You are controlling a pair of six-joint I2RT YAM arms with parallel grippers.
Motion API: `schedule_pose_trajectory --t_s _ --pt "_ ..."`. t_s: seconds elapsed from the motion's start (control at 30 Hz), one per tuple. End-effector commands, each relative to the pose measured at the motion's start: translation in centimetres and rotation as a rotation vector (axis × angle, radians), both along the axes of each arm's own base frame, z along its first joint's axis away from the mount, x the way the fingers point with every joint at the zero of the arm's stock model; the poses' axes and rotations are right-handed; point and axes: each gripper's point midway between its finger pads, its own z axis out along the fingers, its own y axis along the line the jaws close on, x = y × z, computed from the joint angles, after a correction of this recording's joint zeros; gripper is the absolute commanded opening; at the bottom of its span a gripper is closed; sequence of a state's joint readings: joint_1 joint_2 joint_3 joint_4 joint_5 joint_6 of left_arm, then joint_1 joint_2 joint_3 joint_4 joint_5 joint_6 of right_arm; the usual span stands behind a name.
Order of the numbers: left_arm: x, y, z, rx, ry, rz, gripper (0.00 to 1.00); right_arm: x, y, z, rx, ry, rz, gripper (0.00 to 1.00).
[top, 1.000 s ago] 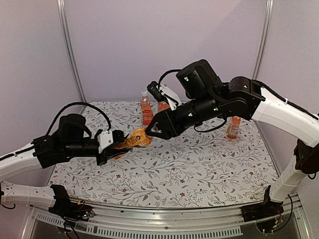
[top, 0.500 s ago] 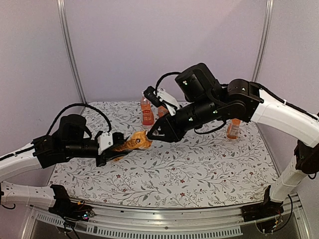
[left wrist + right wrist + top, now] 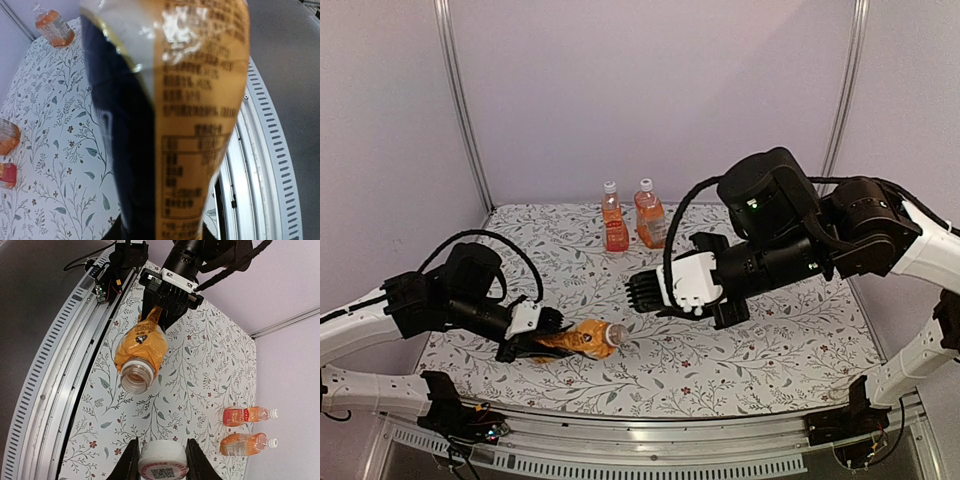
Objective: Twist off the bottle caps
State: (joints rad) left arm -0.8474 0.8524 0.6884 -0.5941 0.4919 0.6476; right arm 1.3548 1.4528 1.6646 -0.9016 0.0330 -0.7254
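Observation:
My left gripper (image 3: pixel 542 335) is shut on an orange-labelled bottle (image 3: pixel 575 340) that lies tilted low over the table's near left. Its neck (image 3: pixel 136 379) is open, with no cap on it. The label (image 3: pixel 200 100) fills the left wrist view and hides the jaws. My right gripper (image 3: pixel 162 462) is shut on a white bottle cap (image 3: pixel 163 460) with a printed code on its face. It holds the cap a short way clear of the open neck. In the top view the right gripper (image 3: pixel 638 290) hangs mid-table.
Two capped orange bottles (image 3: pixel 612 218) (image 3: pixel 649 215) stand at the back centre of the floral tablecloth (image 3: pixel 760 350). They also show in the right wrist view (image 3: pixel 247 415) (image 3: pixel 245 444). Another bottle (image 3: pixel 54 24) shows far off in the left wrist view. The metal rail (image 3: pixel 620 455) runs along the near edge.
The right gripper closed on the cap at the bottle's neck, then drew back to the right with it. The left arm lowered the now-uncapped bottle toward the near table.

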Motion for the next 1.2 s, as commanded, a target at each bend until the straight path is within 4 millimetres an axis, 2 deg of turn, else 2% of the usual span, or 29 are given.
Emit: schedule_pose_trajectory --t_s 0.0,0.1,0.2,0.3,0.37,0.4,0.47,0.53,0.6,0.7,0.8,0.93,1.03,1.1,1.13,1.17 --pt "-0.5 0.3 0.5 -0.001 0.009 -0.022 0.13 2.1 -1.1 1.2 -0.062 -0.221 0.010 0.00" --pt "0.7 0.0 0.9 -0.033 -0.006 0.041 0.13 4.8 -1.3 1.5 -0.016 -0.190 -0.156 0.00" --pt "3.5 -0.5 2.3 -0.121 -0.037 0.181 0.14 10.2 -3.1 0.9 0.072 -0.024 -0.472 0.00" --pt "6.8 0.0 4.0 -0.211 -0.055 0.374 0.15 16.1 -7.0 -3.2 0.099 0.233 -0.854 0.00" --pt "8.7 0.8 5.0 -0.272 -0.036 0.495 0.15 18.4 -9.8 -7.5 0.028 0.321 -1.068 0.00" --pt "9.4 1.4 5.5 -0.299 -0.022 0.549 0.15 18.8 -10.6 -9.4 -0.012 0.359 -1.140 0.00" --pt "10.6 2.5 6.1 -0.348 0.018 0.638 0.15 18.5 -11.0 -14.4 -0.132 0.487 -1.235 0.00" --pt "11.2 3.3 6.3 -0.372 0.045 0.688 0.15 18.2 -11.5 -18.3 -0.212 0.590 -1.297 0.00" --pt "11.4 4.0 6.3 -0.374 0.048 0.708 0.15 18.0 -12.6 -21.6 -0.293 0.599 -1.358 0.00" --pt "11.4 4.4 6.1 -0.375 0.051 0.717 0.15 17.3 -13.9 -25.5 -0.399 0.593 -1.404 0.00" --pt "11.3 4.5 6.0 -0.379 0.059 0.714 0.15 16.4 -14.0 -28.4 -0.446 0.637 -1.412 0.00" --pt "11.0 4.1 6.2 -0.382 0.060 0.686 0.15 15.9 -14.0 -30.4 -0.449 0.672 -1.425 0.01" --pt "10.9 4.0 6.3 -0.386 0.060 0.676 0.15 15.6 -13.7 -31.1 -0.452 0.705 -1.417 0.05" --pt "10.9 4.0 6.4 -0.387 0.060 0.675 0.15 15.5 -13.6 -31.2 -0.455 0.713 -1.416 0.16" --pt "10.9 4.0 6.4 -0.388 0.058 0.674 0.15 15.5 -13.6 -31.2 -0.454 0.714 -1.414 0.23" --pt "10.9 4.0 6.4 -0.388 0.058 0.671 0.15 15.5 -13.5 -31.0 -0.450 0.716 -1.413 0.35"
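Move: The right hand, with the unscrewed cap in its fingers, has clear table about 15 cm ahead, 14 cm to its right and 37 cm below; a loose cap lies some 7 cm beyond that spot and 8 cm farther right. The open orange bottle is about 5 cm back, 16 cm left and 11 cm below. For the left hand, gripping that bottle, free table lies roughly 13 cm ahead, 4 cm left and 22 cm below; the red bottle stands about 42 cm ahead, 10 cm right. Right sinks some 30 cm, forward and right, still pinching the cap; left swings the bottle forward and up. ##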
